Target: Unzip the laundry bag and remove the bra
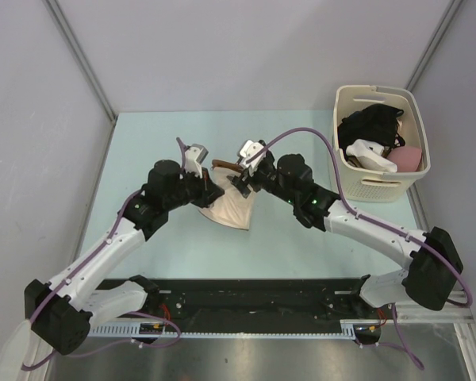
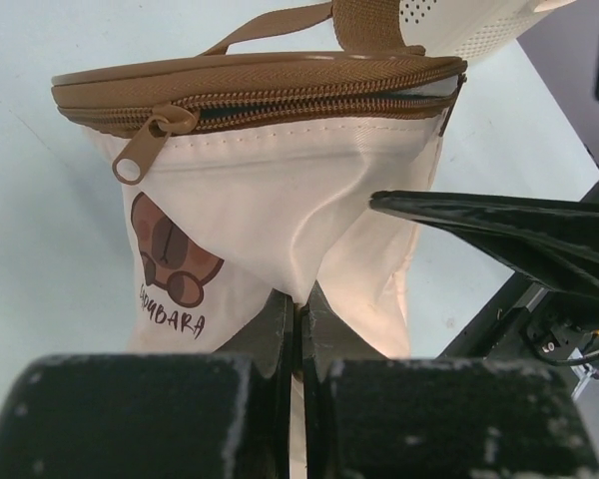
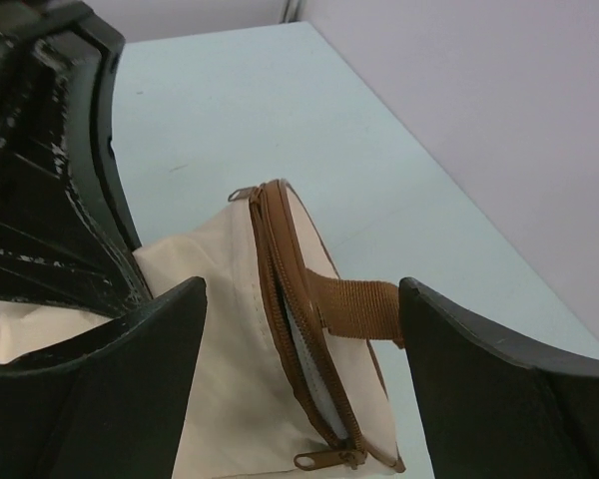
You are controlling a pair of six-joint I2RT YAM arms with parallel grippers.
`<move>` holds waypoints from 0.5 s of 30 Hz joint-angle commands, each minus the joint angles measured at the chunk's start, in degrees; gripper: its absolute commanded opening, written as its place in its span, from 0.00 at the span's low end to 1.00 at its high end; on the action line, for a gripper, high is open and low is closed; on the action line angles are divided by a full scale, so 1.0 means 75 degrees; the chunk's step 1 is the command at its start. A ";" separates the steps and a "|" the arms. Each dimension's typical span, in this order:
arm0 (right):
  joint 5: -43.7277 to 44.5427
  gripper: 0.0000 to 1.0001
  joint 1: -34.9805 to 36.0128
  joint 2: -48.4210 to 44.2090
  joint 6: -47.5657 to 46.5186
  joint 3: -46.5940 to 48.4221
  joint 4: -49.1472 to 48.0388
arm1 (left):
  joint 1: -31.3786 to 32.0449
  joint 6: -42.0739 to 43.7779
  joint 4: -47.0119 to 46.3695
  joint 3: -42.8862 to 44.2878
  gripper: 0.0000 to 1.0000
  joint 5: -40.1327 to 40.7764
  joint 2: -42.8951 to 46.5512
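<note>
The laundry bag is cream cloth with brown zipper trim and lies between the two arms. In the left wrist view the bag shows its brown motif and a zipper pull hanging at the left of the rim. My left gripper is shut on a fold of the bag's side cloth. My right gripper is open, its fingers either side of the zipped rim and the brown strap, without touching them. The zipper gapes slightly, pale inside. The bra is hidden.
A rigid cream plastic basket stands at the back right with dark, white and pink clothes in it. The pale green table is walled by grey panels on the left, back and right. Both arms meet over the bag mid-table.
</note>
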State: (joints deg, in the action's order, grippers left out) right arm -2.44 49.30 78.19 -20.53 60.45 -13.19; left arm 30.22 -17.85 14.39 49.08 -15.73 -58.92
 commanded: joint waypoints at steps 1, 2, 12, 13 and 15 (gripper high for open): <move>-0.0588 0.81 -0.0175 0.0098 0.0371 0.0296 0.0176 | 0.0049 0.0165 -0.0337 0.0124 0.01 -0.0048 0.0250; -0.0717 0.80 -0.0198 0.0156 0.0382 0.0284 0.0188 | 0.0049 0.0153 -0.0349 0.0124 0.00 -0.0059 0.0262; -0.1139 0.31 -0.0233 0.0414 0.0383 0.0284 -0.0046 | 0.0143 0.0200 -0.0091 0.0335 0.00 0.0034 0.0343; -0.1244 0.23 -0.0245 0.0414 0.0359 0.0284 -0.0011 | 0.0143 0.0188 -0.0068 0.0335 0.00 0.0058 0.0367; -0.1631 0.00 -0.0315 0.0402 0.0324 0.0284 -0.0011 | 0.0143 0.0211 -0.0009 0.0370 0.00 0.0081 0.0379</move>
State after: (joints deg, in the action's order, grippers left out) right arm -10.57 47.68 80.73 -17.85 60.45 -10.90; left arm 30.65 -17.39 15.59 49.10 -14.81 -58.52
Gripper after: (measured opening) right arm 0.112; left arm 0.015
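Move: The right-hand end of the laundry bag's brown zipper band lies about 3 cm below my open right hand and roughly 1 cm to its left. The far zipper pull is some 4 cm ahead and 8 cm left, and the strap about 3 cm ahead, 1 cm left, both a little below the hand. From my left hand, which grips the bag's cloth, that band end is about 2 cm ahead, 5 cm right and 3 cm above. I sink my right hand about 3 cm so its open fingers straddle the near end of the zipper band, then shut them on it, easing a little left and back while the fingertips tip down slightly. The pinch on the brown edge is new. My left hand stays where it is and keeps its hold on the cloth below the zipper. ##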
